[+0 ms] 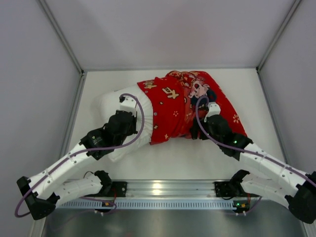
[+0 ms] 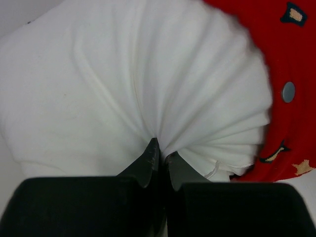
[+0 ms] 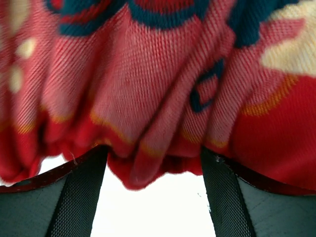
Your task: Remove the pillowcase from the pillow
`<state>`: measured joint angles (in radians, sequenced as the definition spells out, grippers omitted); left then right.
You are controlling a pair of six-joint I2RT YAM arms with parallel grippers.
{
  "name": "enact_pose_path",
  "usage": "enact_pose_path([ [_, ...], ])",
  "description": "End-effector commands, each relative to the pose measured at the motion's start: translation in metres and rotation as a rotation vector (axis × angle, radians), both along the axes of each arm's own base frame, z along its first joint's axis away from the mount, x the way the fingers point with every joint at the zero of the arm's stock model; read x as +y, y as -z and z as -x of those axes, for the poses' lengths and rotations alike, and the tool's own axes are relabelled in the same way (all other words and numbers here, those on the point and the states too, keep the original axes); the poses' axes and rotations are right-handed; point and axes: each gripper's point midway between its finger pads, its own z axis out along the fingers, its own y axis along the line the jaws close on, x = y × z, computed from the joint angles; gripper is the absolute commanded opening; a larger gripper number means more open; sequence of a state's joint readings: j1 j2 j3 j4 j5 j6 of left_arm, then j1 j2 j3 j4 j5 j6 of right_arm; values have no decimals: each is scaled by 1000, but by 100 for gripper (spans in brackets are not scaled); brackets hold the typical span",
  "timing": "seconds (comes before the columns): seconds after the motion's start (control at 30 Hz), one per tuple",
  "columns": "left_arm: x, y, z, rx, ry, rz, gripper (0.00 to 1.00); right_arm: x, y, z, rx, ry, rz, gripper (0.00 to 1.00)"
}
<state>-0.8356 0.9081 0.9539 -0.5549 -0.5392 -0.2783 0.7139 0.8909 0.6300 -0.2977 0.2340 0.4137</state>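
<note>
The white pillow [image 1: 109, 106] lies across the table, its left end bare and its right part inside the bunched red printed pillowcase [image 1: 173, 106]. My left gripper [image 1: 129, 117] is shut on a pinch of the pillow's white cloth [image 2: 148, 94], which fans out in folds from the fingertips [image 2: 152, 153]. The pillowcase's edge [image 2: 291, 74] shows at the right of the left wrist view. My right gripper [image 1: 196, 129] is open at the pillowcase's near edge; folds of red fabric [image 3: 158, 103] hang between its two fingers [image 3: 81, 192].
White walls with metal posts close in the table [image 1: 187, 158] on the left, back and right. A metal rail [image 1: 168, 190] with both arm bases runs along the near edge.
</note>
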Motion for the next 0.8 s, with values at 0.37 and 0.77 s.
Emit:
enact_pose_path([
  [0.37,10,-89,-22,-211,-124,140,0,-6,-36,-42,-139,174,-42,0],
  [0.77,72,-167,-8,-387,-302,119,0,-194,-68,-51,-159,729,75,0],
])
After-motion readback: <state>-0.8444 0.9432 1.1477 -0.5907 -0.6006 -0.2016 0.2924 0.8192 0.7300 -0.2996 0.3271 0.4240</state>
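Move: A bunched fold of the red pillowcase hangs between the right hand's open fingers, its gripping spot about 2 cm ahead, 1 cm left and 2 cm lower; the case's loose corner lies some 19 cm to this hand's right, level with it and about 8 cm lower. The case's opening is roughly 6 cm right of the left hand, 3 cm ahead and 4 cm lower. From the left hand that fold lies some 25 cm right and 10 cm below. Dipping about 2 cm forward and down, the right hand shuts its fingers on the fold of pillowcase, then hauls it quickly some 14 cm right, rising 8 cm or so and going a little forward, while turning about 30 degrees clockwise. The left hand keeps its pinch on the bare white pillow and lifts it about 7 cm straight up. ##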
